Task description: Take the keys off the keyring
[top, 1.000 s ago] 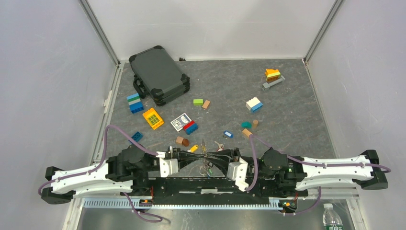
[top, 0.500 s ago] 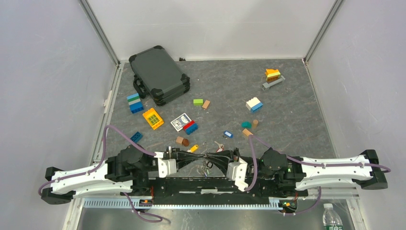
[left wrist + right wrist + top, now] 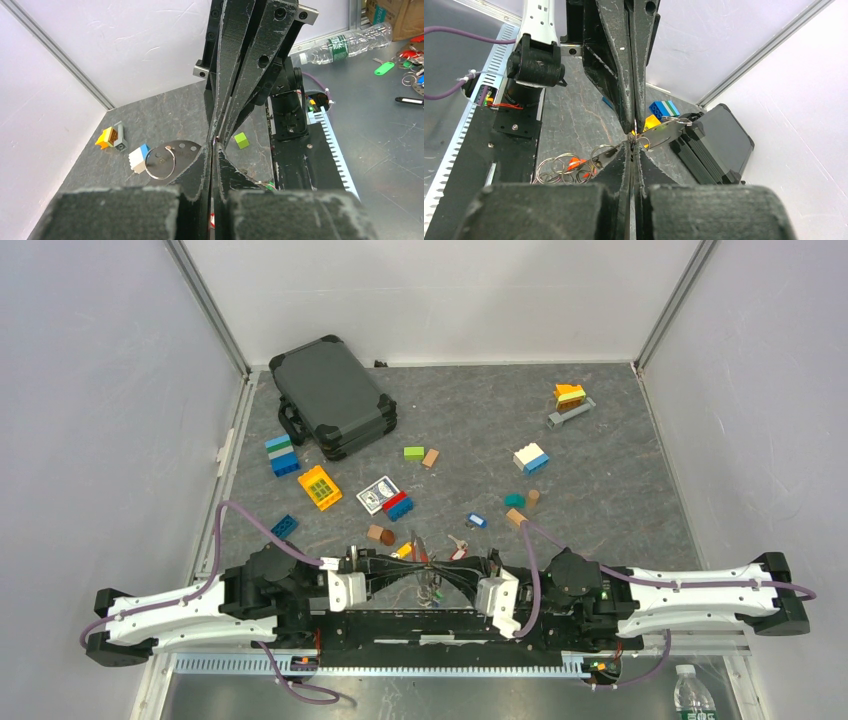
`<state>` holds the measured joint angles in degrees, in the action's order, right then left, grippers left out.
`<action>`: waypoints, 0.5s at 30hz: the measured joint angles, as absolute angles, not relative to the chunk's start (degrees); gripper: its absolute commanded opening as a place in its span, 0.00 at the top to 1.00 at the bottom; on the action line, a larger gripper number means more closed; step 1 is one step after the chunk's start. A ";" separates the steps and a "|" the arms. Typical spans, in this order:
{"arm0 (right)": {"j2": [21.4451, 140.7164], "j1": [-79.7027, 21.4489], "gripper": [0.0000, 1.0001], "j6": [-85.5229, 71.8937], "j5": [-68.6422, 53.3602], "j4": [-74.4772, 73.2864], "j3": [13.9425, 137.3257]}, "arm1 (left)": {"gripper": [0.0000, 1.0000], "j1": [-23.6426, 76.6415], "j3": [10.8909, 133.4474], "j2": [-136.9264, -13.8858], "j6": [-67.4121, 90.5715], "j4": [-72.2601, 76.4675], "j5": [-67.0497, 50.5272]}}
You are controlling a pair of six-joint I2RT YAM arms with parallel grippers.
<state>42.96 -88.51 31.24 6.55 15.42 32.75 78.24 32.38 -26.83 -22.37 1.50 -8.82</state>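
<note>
The keyring (image 3: 664,132) shows as a flat grey metal strip with small rings, held up between the two grippers near the table's front edge. My left gripper (image 3: 418,573) and right gripper (image 3: 438,573) meet tip to tip, both shut on it. In the left wrist view the left gripper (image 3: 215,144) pinches the strip (image 3: 172,152), from which a small ring (image 3: 161,162) hangs. A bunch of rings with red-headed keys (image 3: 566,166) dangles below the right gripper (image 3: 634,141). A green key head (image 3: 270,185) peeks out beside the left fingers. A yellow-headed key (image 3: 403,551) sits close by.
A black case (image 3: 333,395) lies at the back left, and a card box (image 3: 378,494) sits mid-table. Coloured blocks are scattered around, such as a white-blue one (image 3: 530,458) and an orange one (image 3: 319,486). Loose keys (image 3: 458,544) lie just beyond the grippers. A bottle (image 3: 693,695) lies off the table.
My right gripper has closed its fingers onto the keyring. The keyring, upright a second ago, now leans to the left. Neither arm has moved.
</note>
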 measured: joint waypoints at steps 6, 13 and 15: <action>42.74 -88.51 1.00 31.22 6.35 15.70 32.75 | 0.98 78.24 32.38 -26.83 -22.37 1.98 -9.15; 43.99 -88.51 1.00 31.35 7.70 8.99 36.25 | 0.54 78.24 32.16 -26.81 -21.56 1.91 -7.99; 45.39 -88.51 1.00 31.35 9.10 4.21 39.42 | 0.52 78.24 32.16 -26.81 -21.17 1.78 -7.55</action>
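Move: Both closed grippers meet fingertip to fingertip high over the table, the small ring between them about 1 cm to the left hand's right and 1 cm to the right hand's left. From either hand, the perforated keyring plate reaches out from there, its middle some 2 cm ahead and 3 cm below. The bunch of loose rings and keys hangs roughly 4 cm back and 4 cm down. Hand the small ring over: open the left gripper to a bit under half way and release it, holding that arm nearly where it is. Keep the right fingers shut on the ring and, as the left ones part, ease the right hand forward about 1 cm, dipping its fingertips some 5 to 10 degrees. ##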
